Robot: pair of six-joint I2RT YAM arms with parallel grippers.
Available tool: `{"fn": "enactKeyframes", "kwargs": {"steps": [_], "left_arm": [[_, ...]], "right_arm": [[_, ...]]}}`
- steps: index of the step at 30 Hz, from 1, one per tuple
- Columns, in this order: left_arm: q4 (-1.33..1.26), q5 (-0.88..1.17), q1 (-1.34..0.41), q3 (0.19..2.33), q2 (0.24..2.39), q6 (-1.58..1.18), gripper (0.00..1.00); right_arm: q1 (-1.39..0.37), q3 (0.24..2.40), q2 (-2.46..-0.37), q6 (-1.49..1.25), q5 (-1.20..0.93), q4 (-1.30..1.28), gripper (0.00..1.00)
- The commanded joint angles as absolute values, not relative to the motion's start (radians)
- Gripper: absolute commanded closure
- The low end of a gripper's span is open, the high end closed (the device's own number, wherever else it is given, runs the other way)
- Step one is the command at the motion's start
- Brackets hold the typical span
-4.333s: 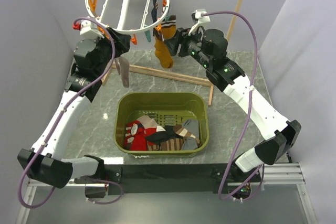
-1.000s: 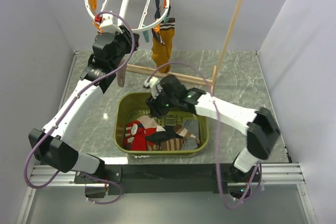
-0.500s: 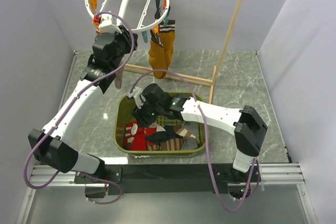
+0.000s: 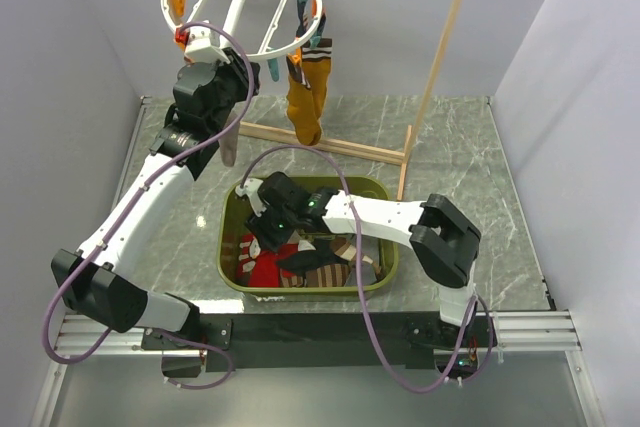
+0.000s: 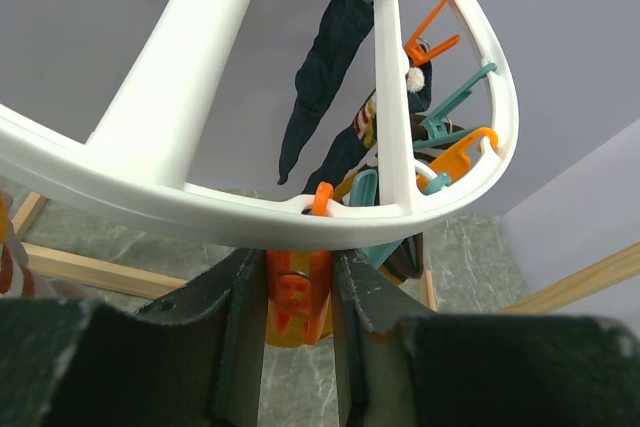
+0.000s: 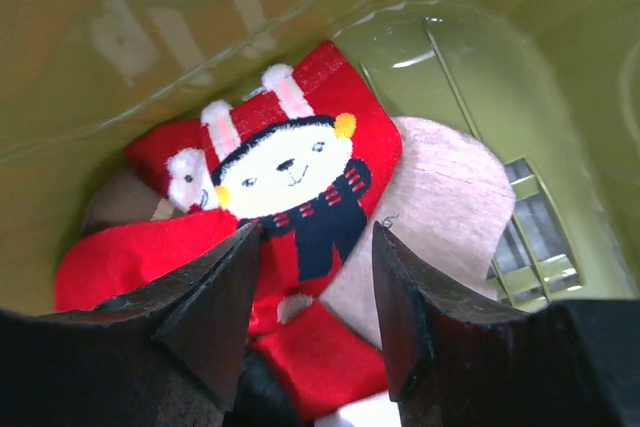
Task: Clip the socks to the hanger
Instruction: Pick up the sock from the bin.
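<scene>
The white ring hanger (image 4: 265, 53) hangs from the rack rod; in the left wrist view its rim (image 5: 150, 182) crosses just above my fingers. My left gripper (image 4: 243, 75) is shut on an orange clip (image 5: 297, 292) under the rim. A mustard sock (image 4: 305, 97) and a dark navy sock (image 5: 320, 77) hang from clips. A grey-taupe sock (image 4: 229, 150) hangs beside the left arm. My right gripper (image 4: 262, 240) is open inside the basket, just above a red sock (image 6: 290, 167) with a white figure, its jaws either side of it. The red sock also shows in the top view (image 4: 262, 267).
The olive green basket (image 4: 390, 237) holds several more socks, among them a brown striped one (image 4: 335, 265) and a pale pink one (image 6: 440, 197). The wooden-framed rack (image 4: 440, 47) stands behind it. Grey walls close in on both sides.
My right arm has come down from the hanger into the basket and moved left over the red sock. My left gripper stayed at the ring's rim.
</scene>
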State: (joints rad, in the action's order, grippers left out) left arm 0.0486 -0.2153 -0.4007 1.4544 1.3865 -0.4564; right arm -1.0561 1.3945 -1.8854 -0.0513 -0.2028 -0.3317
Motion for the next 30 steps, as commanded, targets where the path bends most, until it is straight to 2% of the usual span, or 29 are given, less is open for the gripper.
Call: {"fn": "enactKeyframes", "kwargs": {"steps": [1, 2, 4, 6, 7, 8, 9, 11, 14, 24, 30], "left_arm": [[-0.026, -0.238, -0.399, 1.474, 1.355, -0.437, 0.83], [-0.026, -0.239, -0.399, 1.474, 1.355, -0.433, 0.83], [-0.029, -0.245, -0.399, 1.468, 1.355, -0.431, 0.83], [-0.026, -0.245, -0.399, 1.466, 1.355, -0.430, 0.83], [-0.026, -0.244, -0.399, 1.465, 1.350, -0.428, 0.83], [-0.026, -0.244, -0.399, 1.465, 1.348, -0.423, 0.83], [-0.026, -0.247, -0.399, 1.463, 1.345, -0.423, 0.82], [-0.028, -0.252, -0.396, 1.463, 1.344, -0.419, 0.82], [-0.034, -0.247, -0.393, 1.470, 1.342, -0.419, 0.82], [-0.055, -0.233, -0.391, 1.457, 1.338, -0.428, 0.83], [-0.048, -0.227, -0.391, 1.451, 1.324, -0.436, 0.83]], "right_arm": [[-1.060, 1.434, -1.888, -0.077, -0.202, -0.316, 0.45], [-1.061, 1.428, -1.887, -0.078, -0.202, -0.311, 0.45], [-1.063, 1.422, -1.887, -0.083, -0.198, -0.313, 0.54], [-1.068, 1.417, -1.885, -0.083, -0.196, -0.318, 0.67], [-1.068, 1.413, -1.875, -0.086, -0.195, -0.316, 0.79], [-1.068, 1.398, -1.870, -0.090, -0.196, -0.301, 0.83], [-1.068, 1.387, -1.855, -0.098, -0.202, -0.292, 0.92], [-1.066, 1.359, -1.836, -0.112, -0.212, -0.281, 1.00], [-1.066, 1.327, -1.775, -0.113, -0.175, -0.294, 1.00], [-0.985, 1.135, -1.379, -0.147, -0.031, -0.221, 1.00], [-0.945, 1.059, -1.298, -0.178, -0.031, -0.164, 1.00]]}}
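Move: The red sock with the bear face lies almost at the right fingertips, its middle about 3 cm to their left, 1 cm nearer the base and 2 cm below. From that hand, the pink sock is roughly 4 cm ahead, level sideways, and the black sock about 9 cm right and 2 cm back, both some 3 cm lower. From the left hand, the red sock is about 24 cm back, 3 cm right and 35 cm down. Right fingers pinch the red sock shut, then lift it about 14 cm up and 9 cm right, tilting upward. ##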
